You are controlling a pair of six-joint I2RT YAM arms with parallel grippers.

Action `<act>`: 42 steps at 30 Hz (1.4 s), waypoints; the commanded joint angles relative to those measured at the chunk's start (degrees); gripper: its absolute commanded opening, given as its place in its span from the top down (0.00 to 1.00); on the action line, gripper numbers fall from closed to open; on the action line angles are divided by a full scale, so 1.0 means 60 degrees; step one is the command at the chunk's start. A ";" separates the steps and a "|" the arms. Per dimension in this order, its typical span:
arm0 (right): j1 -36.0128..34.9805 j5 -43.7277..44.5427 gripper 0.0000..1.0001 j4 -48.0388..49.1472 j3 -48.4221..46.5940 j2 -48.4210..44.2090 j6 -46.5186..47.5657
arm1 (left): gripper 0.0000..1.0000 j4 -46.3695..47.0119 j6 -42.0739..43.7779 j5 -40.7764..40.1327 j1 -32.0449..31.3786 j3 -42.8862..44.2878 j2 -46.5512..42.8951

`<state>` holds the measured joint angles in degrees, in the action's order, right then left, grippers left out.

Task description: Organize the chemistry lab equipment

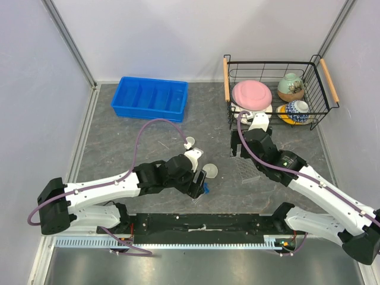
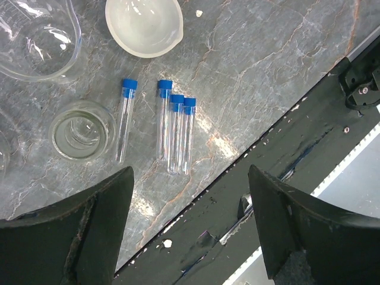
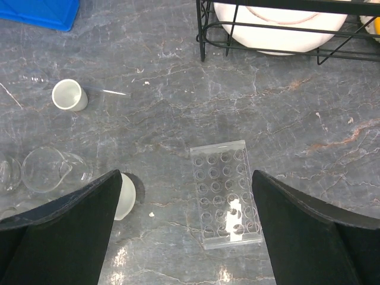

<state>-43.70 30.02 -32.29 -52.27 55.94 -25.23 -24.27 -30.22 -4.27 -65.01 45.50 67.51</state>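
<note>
Several blue-capped clear tubes (image 2: 177,127) lie flat on the grey table beside a white round dish (image 2: 144,24), a clear beaker (image 2: 35,35) and a small glass dish (image 2: 81,129). My left gripper (image 2: 190,172) hovers open and empty over them, near the table's front edge (image 1: 200,185). The clear plastic rack (image 3: 227,193) lies empty on the table under my right gripper (image 3: 185,175), which is open and empty (image 1: 237,148). A small white cup (image 3: 68,95), the same white dish (image 3: 126,196) and a glass beaker (image 3: 47,169) lie left of the rack.
A blue compartment tray (image 1: 151,97) stands at the back left. A black wire basket (image 1: 323,98) at the back right holds a pink plate (image 1: 252,93) and patterned bowls (image 1: 291,87). A black rail (image 1: 202,222) runs along the front edge.
</note>
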 commanded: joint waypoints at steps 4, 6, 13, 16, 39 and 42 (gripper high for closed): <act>0.0003 -0.0022 0.02 -0.0009 -0.0502 -0.0257 -0.0247 | 0.15 -0.0100 -0.0398 0.0418 -0.0034 -0.0272 -0.0748; 0.0003 -0.0314 0.02 0.0021 -0.0517 -0.0227 -0.0291 | 0.15 -0.0042 -0.0471 0.0449 -0.0034 -0.0360 -0.0690; 0.0003 -0.1047 0.02 0.0168 -0.0253 -0.0476 -0.0248 | 0.16 0.0514 -0.0515 0.0185 -0.0034 -0.0785 -0.0134; 0.0004 -0.1121 0.02 0.0167 -0.0165 -0.0636 -0.0247 | 0.16 0.0720 -0.0530 -0.0106 -0.0034 -0.0873 0.0086; 0.0004 -0.1327 0.02 0.0372 0.0567 -0.1106 -0.0321 | 0.16 0.1613 -0.0252 -0.1075 0.0772 -0.1577 0.0687; -0.0011 -0.1327 0.02 0.0402 0.0626 -0.1106 -0.0306 | 0.18 0.1658 -0.0193 -0.1133 0.0874 -0.1606 0.0790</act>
<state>-43.70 21.69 -31.75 -49.12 50.22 -26.81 -17.26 -31.83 -8.99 -60.51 36.21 71.55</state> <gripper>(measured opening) 0.982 0.836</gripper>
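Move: Below the open left hand, about 6 cm forward, 5 cm to its left and 8 cm down, stands the small glass beaker. The single tube lies some 4 cm ahead and 2 cm left of the hand. The three blue-capped tubes are nearly underneath, 1 cm ahead and 1 cm right; the white dish is 10 cm ahead, 5 cm right; the large beaker 13 cm ahead, 3 cm left. From the right hand the small beaker is about 19 cm left and 7 cm back, far below. Lifting barely a centimetre and drawing back a touch first, the left hand then sinks some 7 cm while swinging left and finally forward, down towards the small beaker and off the three tubes. It turns roughly 10 degrees counter-clockwise, fingers wide open, with no contact visible. The empty, open right hand eases back about 2 cm and slightly left. ##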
